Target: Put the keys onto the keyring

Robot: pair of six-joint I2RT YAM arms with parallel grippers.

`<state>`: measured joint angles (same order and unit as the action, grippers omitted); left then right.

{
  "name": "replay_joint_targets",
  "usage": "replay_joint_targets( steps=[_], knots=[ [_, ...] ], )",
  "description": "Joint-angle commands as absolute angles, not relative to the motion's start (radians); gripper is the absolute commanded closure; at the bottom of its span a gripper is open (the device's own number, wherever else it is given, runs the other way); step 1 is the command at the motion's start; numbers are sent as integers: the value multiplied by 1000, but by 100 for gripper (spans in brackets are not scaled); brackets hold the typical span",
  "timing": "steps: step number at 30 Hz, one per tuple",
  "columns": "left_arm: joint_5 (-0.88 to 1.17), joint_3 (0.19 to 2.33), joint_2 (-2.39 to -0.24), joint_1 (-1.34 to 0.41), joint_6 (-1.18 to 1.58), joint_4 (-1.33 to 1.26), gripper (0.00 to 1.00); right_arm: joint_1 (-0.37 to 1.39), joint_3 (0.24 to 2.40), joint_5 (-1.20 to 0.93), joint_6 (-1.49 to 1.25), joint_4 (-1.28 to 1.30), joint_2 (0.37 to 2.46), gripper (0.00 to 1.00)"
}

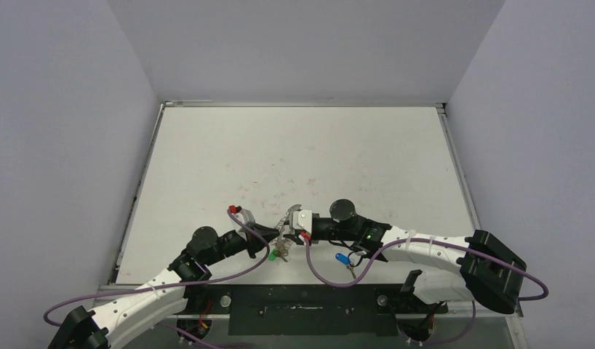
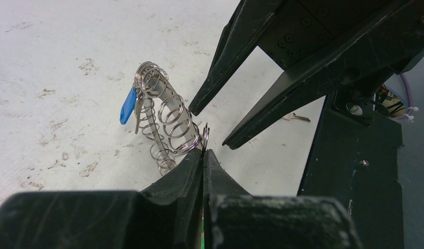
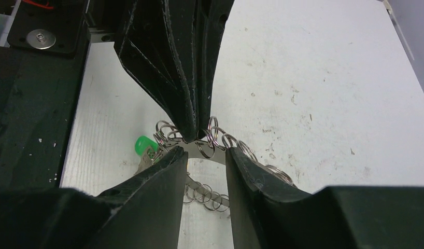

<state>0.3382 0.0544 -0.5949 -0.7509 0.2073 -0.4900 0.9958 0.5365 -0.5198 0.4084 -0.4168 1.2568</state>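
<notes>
The keyring (image 2: 166, 122), a silver band edged with wire loops, is held up above the table. My left gripper (image 2: 203, 149) is shut on one of its small loops. A blue-tagged key (image 2: 128, 106) hangs from the ring's far end. A green-tagged key (image 3: 143, 144) hangs at its other side. My right gripper (image 3: 206, 155) is open, its fingers straddling the band close to the left gripper's pinch. From above, both grippers meet at the keyring (image 1: 283, 247). Another blue-tagged key (image 1: 342, 257) lies loose on the table beside the right arm.
A silver key shaft (image 2: 295, 118) shows on the table behind the right fingers. The black base plate (image 1: 302, 309) runs along the near edge. Purple cables (image 1: 324, 273) loop beside both arms. The scuffed white table (image 1: 302, 153) stretches away behind the grippers.
</notes>
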Motion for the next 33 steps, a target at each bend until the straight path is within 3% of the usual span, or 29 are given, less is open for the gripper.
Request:
replay_joint_targets(
  steps=[1, 9, 14, 19, 25, 33],
  knots=[
    [359, 74, -598, -756, 198, -532, 100, 1013, 588, -534, 413, -458, 1277, 68],
    [356, 75, -592, -756, 198, -531, 100, 1019, 602, -550, 420, -443, 1290, 81],
    [354, 74, -590, -757, 198, -531, 100, 1020, 609, -548, 432, -414, 1292, 100],
    [365, 74, -578, -757, 215, -529, 99, 1018, 606, -540, 433, -403, 1284, 100],
    [336, 73, -490, -756, 283, -512, 79, 1012, 604, -547, 440, -375, 1262, 100],
    [239, 126, -327, -756, 341, -347, 69, 1006, 651, -645, 437, -251, 1205, 100]
  ],
)
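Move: The small metal ring I want is still pinched in my left fingertips, about 1 cm to the left of my open right fingers and level with them. The keyring disc hangs from it, its middle some 4 cm below my left hand, about 1 cm ahead and 2 to the right. The green-tagged key is roughly 7 cm back from my left hand, 1 to its left and 7 lower. From my right hand, the loose blue-tagged key lies about 18 cm right, 10 back and 12 down. I ease my right hand just under 1 cm left onto the small ring and shut its fingers on it, while my left hand holds the ring still. Once my right pinches it, my left fingers open about a third of the way and lift some 4 cm straight up off the ring, tilting slightly; my right keeps its grip and draws back about 1 cm. ##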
